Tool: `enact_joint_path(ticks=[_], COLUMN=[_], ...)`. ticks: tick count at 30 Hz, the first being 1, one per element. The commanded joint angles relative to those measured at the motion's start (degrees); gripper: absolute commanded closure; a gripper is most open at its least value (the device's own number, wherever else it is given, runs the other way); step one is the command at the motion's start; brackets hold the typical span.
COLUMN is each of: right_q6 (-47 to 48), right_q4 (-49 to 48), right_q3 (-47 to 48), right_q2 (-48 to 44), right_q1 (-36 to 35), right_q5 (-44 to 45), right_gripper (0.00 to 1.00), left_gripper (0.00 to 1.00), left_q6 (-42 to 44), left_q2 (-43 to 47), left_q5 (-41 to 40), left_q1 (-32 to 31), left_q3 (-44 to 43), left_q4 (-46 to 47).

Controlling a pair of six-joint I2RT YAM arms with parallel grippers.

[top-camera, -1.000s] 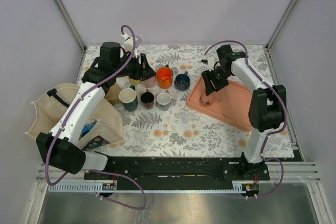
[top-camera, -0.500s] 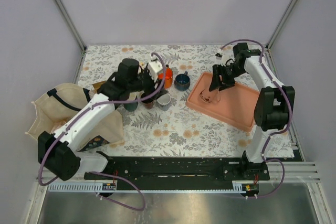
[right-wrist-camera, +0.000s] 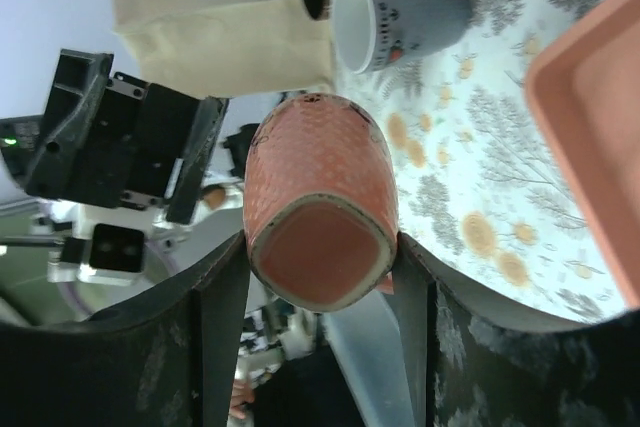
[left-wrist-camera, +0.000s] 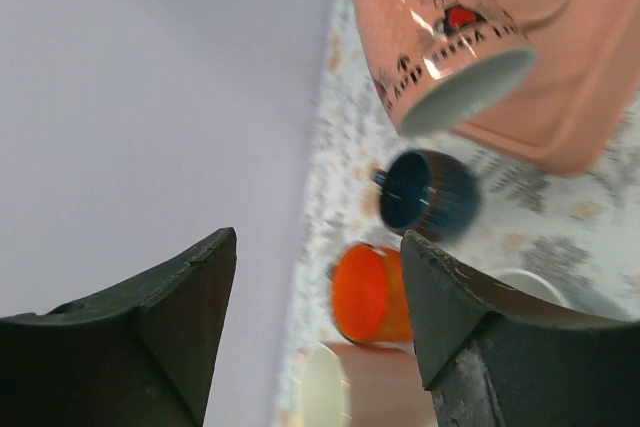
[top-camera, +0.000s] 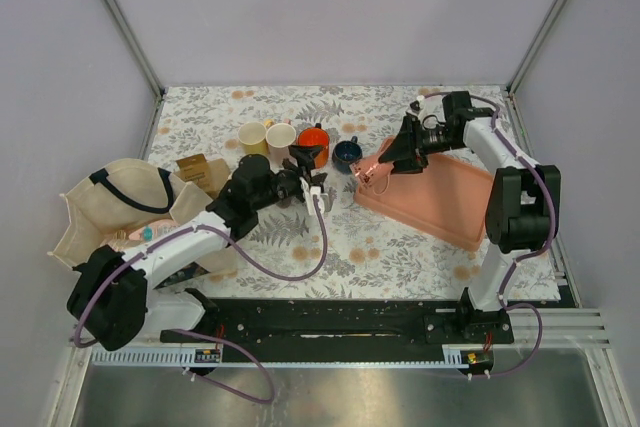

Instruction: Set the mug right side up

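Note:
The pink mug (top-camera: 372,174) is held off the surface over the left edge of the pink tray (top-camera: 440,197), tipped on its side. My right gripper (top-camera: 381,167) is shut on it. In the right wrist view its base faces the camera (right-wrist-camera: 320,232) between the two fingers (right-wrist-camera: 222,292). In the left wrist view the mug (left-wrist-camera: 445,42) hangs at the top with its mouth pointing down and right. My left gripper (top-camera: 306,160) is open and empty, left of the mug and apart from it, its jaws wide in the left wrist view (left-wrist-camera: 318,247).
Cream (top-camera: 253,136), beige (top-camera: 281,137), orange (top-camera: 314,143) and blue (top-camera: 347,154) mugs stand at the back middle. A white mug (right-wrist-camera: 395,7) stands near the left arm. A cloth bag (top-camera: 105,212) and a small box (top-camera: 200,169) lie at the left.
My right gripper has lifted the pink mug off the tray and tipped it toward the left. My left arm has swung from the back left to the middle, uncovering the cream and beige mugs.

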State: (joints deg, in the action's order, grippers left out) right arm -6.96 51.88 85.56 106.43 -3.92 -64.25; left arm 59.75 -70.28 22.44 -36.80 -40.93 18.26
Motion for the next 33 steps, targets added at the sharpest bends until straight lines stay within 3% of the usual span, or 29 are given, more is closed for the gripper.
enact_joint_path(ticks=[1,7,11,18,23,32,33], right_q6=[-18.8,-35.6,-40.8,-56.0,-56.8,-55.4,-55.0], right_q4=[-15.6,-34.0,-39.0,-55.0,-54.7,-49.2,-48.4], right_q3=[-4.1,-8.1,-9.0,-15.9,-16.6,-16.1,-16.1], right_q2=[-2.8,-3.4,-4.0,-5.2,-5.3,-5.2,-5.0], right_q1=[-0.1,-0.3,-0.7,-2.7,-4.1,-4.8,-4.8], right_q5=[-14.2,-16.9,-17.0,-19.2,-20.8,-20.4,-20.4], right_gripper=[1.00,1.00,1.00,1.00,1.00,1.00,0.94], left_gripper=[0.30,0.30,0.34,0.42,0.46,0.88,0.96], left_q6=[14.3,19.1,22.3,28.0,32.2,31.5,31.2], left_q2=[-2.9,-7.5,-8.8,-14.5,-18.7,-20.8,-20.8], left_q5=[8.9,19.2,23.5,24.9,24.9,30.3,30.5], left_q1=[0.4,0.8,0.8,0.9,1.4,1.6,1.6], left_q3=[-1.0,-4.3,-6.4,-6.5,-7.9,-7.2,-7.1], left_q4=[17.4,17.1,12.1,25.5,30.5,36.9,36.8])
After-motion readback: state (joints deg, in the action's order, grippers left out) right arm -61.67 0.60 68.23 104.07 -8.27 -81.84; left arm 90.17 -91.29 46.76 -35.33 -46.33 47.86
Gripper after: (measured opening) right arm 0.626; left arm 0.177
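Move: The pink mug the left hand goes for is about 14 cm to its right, level with it fore and aft and some 3 cm lower. The right hand already grips it by its base end, its middle about 3 cm left of those fingers and 2 cm below. From the left hand, the blue mug stands about 9 cm right, 5 cm ahead and 16 cm down; the orange mug is straight left-right, 9 cm ahead and 16 cm down. The left fingers pinch the wall at the pink mug's mouth, one pad inside and one outside, closing from wide open late in the approach. To get there the left hand goes about 7 cm right and 3 cm up, its fingers tilting upward some 40 degrees and swinging clockwise. The right hand keeps its grip and brings the mug about 5 cm left and 4 cm up, its left side rising some 20 degrees. ##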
